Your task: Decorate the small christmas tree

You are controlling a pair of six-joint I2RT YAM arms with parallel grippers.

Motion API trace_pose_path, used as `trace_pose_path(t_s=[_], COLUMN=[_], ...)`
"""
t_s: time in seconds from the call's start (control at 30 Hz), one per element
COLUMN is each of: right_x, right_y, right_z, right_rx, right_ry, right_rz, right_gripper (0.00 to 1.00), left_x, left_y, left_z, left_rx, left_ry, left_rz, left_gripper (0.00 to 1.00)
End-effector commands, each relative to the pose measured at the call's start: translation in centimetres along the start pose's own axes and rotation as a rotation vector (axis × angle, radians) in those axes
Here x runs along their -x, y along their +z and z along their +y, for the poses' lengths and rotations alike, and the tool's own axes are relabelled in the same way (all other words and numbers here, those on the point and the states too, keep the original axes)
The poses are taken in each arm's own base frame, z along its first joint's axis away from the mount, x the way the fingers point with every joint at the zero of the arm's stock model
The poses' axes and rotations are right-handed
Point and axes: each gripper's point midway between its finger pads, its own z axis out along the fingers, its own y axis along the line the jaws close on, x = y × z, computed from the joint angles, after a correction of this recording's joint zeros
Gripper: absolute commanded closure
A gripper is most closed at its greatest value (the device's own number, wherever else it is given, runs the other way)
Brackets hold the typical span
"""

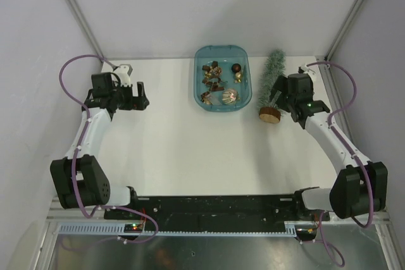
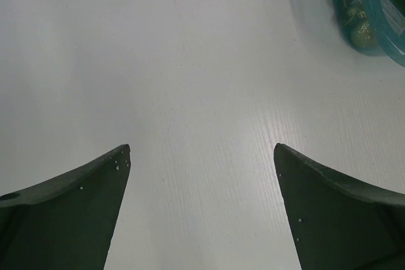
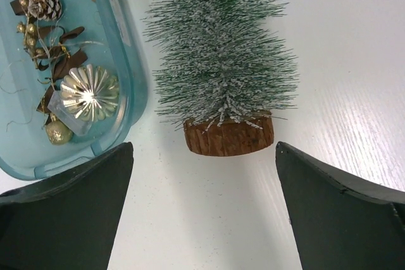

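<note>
The small christmas tree (image 1: 272, 80) lies on its side on the white table, just right of the blue tray (image 1: 200, 96), with its wooden disc base (image 1: 269, 115) toward the near edge. My right gripper (image 1: 276, 99) hovers at the base end, open and holding nothing. In the right wrist view the tree (image 3: 221, 49) and its base (image 3: 229, 134) sit just ahead of the spread gripper (image 3: 204, 147), touching neither finger. My left gripper (image 1: 143, 96) is far left, open over bare table, and in its own wrist view the gripper (image 2: 202, 150) is empty.
The tray (image 3: 120, 30) holds small gold and brown ornaments: a fluted gold piece (image 3: 88, 93), a pine cone (image 3: 43, 4) and a glittery ball (image 2: 362, 33). Grey walls and metal frame posts close in the table's back and sides.
</note>
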Motion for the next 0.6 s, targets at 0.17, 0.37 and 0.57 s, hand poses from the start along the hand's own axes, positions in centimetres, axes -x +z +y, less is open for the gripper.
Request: trace_pose_path(t_s=[0.17,0.37,0.57], right_x=[3.0,3.9,3.6], right_y=[2.3,6.6,9.8], right_z=[2.9,2.5,1.5], right_rx=[0.082,0.038,-0.024], right_ry=[-0.015,-0.023,-0.056], right_rz=[-0.099,-0.098,-0.092], right_gripper=[0.01,0.01,0.05], left_x=[1.4,1.5,1.6], left_y=[-1.0,-1.0,-0.5], left_z=[0.5,0.2,-0.1], left_rx=[0.009,-0.014,-0.048], left_ry=[0.030,0.037,0.032], left_rz=[-0.042,-0.046,-0.038], left_gripper=[0.00,0.00,0.00])
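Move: About 11 cm ahead of the right hand, 3 cm to its right and 7 cm below it is the middle of the tree, lying on its side with its wooden base towards the robot; that base is nearly under the hand, about 1 cm ahead and 2 cm right. The blue bin's middle is roughly 12 cm ahead and 16 cm left, its ridged bauble 7 cm ahead and 10 cm left. From the left hand the tree is some 12 cm ahead and 43 cm right. Reaching forward about 8 cm and sinking some 4 cm, the right hand slides out over the lying tree, from above its wooden base towards the middle of its branches. It sways about a centimetre left at first and comes back, gathering speed and dropping mostly late. The fingers stay wide open, one each side of the trunk line, the wrist barely turning. ##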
